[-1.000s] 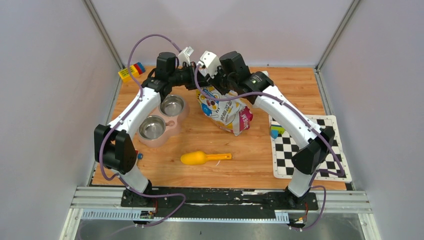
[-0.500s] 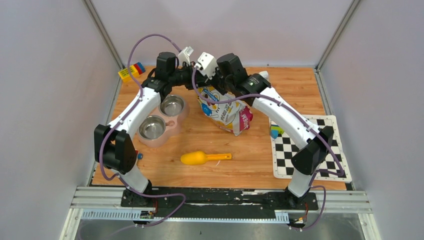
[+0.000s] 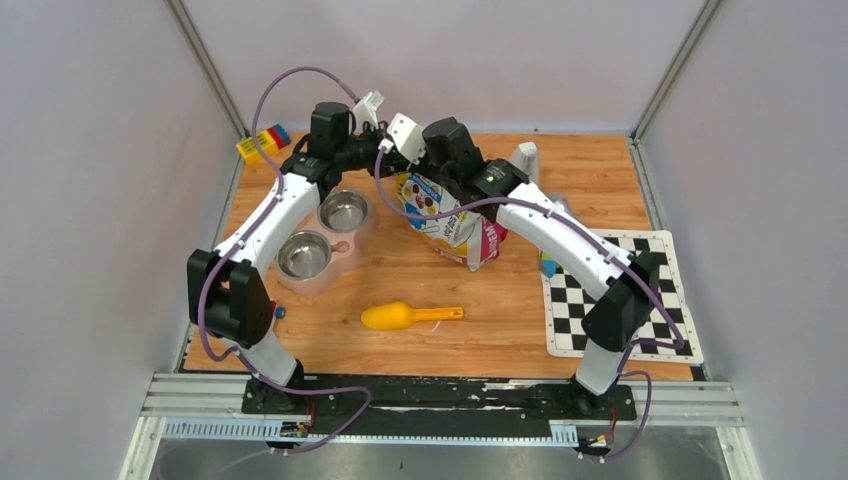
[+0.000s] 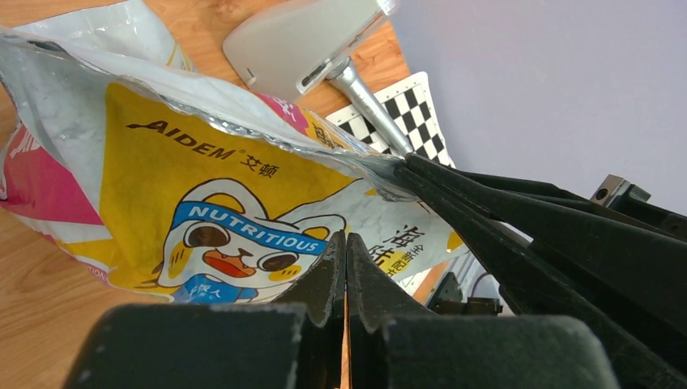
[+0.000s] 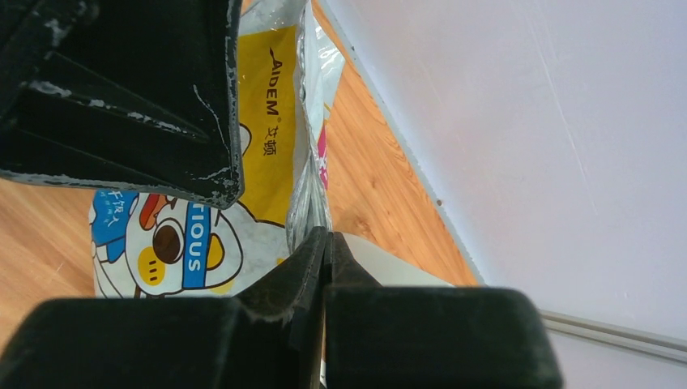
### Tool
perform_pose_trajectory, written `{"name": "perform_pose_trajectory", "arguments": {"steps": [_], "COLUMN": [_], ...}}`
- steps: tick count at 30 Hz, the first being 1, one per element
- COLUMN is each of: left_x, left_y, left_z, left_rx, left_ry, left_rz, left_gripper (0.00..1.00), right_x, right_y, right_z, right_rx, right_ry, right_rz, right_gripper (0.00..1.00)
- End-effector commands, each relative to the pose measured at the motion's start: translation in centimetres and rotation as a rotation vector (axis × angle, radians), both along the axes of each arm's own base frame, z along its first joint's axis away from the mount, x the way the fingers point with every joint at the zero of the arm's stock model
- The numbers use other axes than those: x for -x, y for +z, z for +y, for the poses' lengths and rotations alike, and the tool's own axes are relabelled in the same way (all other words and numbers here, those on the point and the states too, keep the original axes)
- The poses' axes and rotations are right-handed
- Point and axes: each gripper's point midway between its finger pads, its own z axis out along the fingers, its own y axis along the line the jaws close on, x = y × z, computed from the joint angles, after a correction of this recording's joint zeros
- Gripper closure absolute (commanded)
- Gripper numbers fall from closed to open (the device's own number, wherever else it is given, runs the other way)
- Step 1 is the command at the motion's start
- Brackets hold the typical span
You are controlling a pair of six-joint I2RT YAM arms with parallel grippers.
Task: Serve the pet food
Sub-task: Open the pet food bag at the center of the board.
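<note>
The yellow-and-white cat-print bag (image 3: pixel 452 222) lies tilted on the wooden table, behind the middle. The pet food itself is hidden inside it. My right gripper (image 5: pixel 324 232) is shut on the bag's (image 5: pixel 267 138) silver-lined top edge, which runs into its fingertips. From the left wrist, the right fingers (image 4: pixel 486 219) pinch that edge at the bag's (image 4: pixel 202 178) corner. My left gripper (image 4: pixel 346 237) is shut, its tips in front of the printed front face, with nothing seen between them. Both grippers meet above the bag's top, the left one (image 3: pixel 386 163) beside the right one (image 3: pixel 416 176).
A pink double steel bowl (image 3: pixel 345 247) stands left of the bag, under the left arm. A yellow scoop (image 3: pixel 400 316) lies in front. Behind the bag rests a grey flat-headed tool (image 3: pixel 525 157). A checkerboard mat (image 3: pixel 610 290) with a small block (image 3: pixel 549 265) is at right; toy bricks (image 3: pixel 262 143) sit back left.
The right gripper has closed on the bag's top edge and turned a little. The left arm has stayed put.
</note>
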Motion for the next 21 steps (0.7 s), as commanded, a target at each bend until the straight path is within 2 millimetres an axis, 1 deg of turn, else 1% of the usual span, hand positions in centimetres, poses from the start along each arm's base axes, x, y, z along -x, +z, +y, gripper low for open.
{"name": "perform_pose_trajectory", "arguments": {"steps": [1,2,3,4,5,6,7,11,13,15,21], "left_x": [0.5,0.7,1.1,1.1,1.5,1.5,1.6,1.2,1.0,0.8,0.1], "left_y": [4.6,5.1,5.2,5.8,5.8,6.2,6.0,5.3,4.9,4.6,3.6], "left_z": [0.0,-0.3,-0.5,-0.8,-1.0,-1.2,-1.3,-1.4,-1.5,-1.5,-1.7], "left_rx": [0.049,0.073,0.09,0.116,0.131,0.152,0.159,0.16,0.159,0.158,0.144], "left_ry": [-0.012,-0.033,-0.059,-0.07,-0.096,-0.103,-0.114,-0.107,-0.106,-0.104,-0.095], "left_rz": [-0.095,-0.1,-0.096,-0.105,-0.1,-0.109,-0.104,-0.098,-0.092,-0.088,-0.07], "left_gripper": [1.0,0.99,0.96,0.84,0.7,0.65,0.56,0.4,0.37,0.36,0.37], "right_x": [-0.5,-0.4,-0.2,0.0,0.2,0.3,0.4,0.6,0.5,0.5,0.8], "right_y": [3.0,3.2,3.3,3.2,3.2,3.1,3.0,2.8,2.8,2.9,3.3], "right_z": [-0.7,-0.5,-0.4,-0.2,0.0,0.1,0.3,0.5,0.5,0.5,0.7], "right_rx": [-0.026,-0.04,-0.056,-0.067,-0.081,-0.092,-0.101,-0.132,-0.147,-0.163,-0.222], "right_ry": [-0.031,-0.025,-0.018,-0.012,-0.007,0.0,0.004,0.016,0.016,0.021,0.039], "right_rz": [-0.098,-0.094,-0.085,-0.075,-0.063,-0.051,-0.042,-0.012,0.0,0.01,0.051], "right_gripper": [1.0,1.0,1.0,1.0,1.0,1.0,1.0,1.0,1.0,1.0,1.0]}}
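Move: The top edge of the pet food bag, already pinched between the right fingertips, lies about 2 cm ahead of the shut left fingers, 4 cm to their right and a couple of centimetres lower. From the left hand, the bag's body is some 6 cm back, 8 cm right and 14 cm below. The far bowl lies about 6 cm back, 13 cm left and 24 cm down; the white stand is roughly 2 cm ahead, 23 cm right and 20 cm down. Left hand rises about 2.5 cm beside the bag, opening its fingers nearly two-thirds; right keeps pinching the edge. ##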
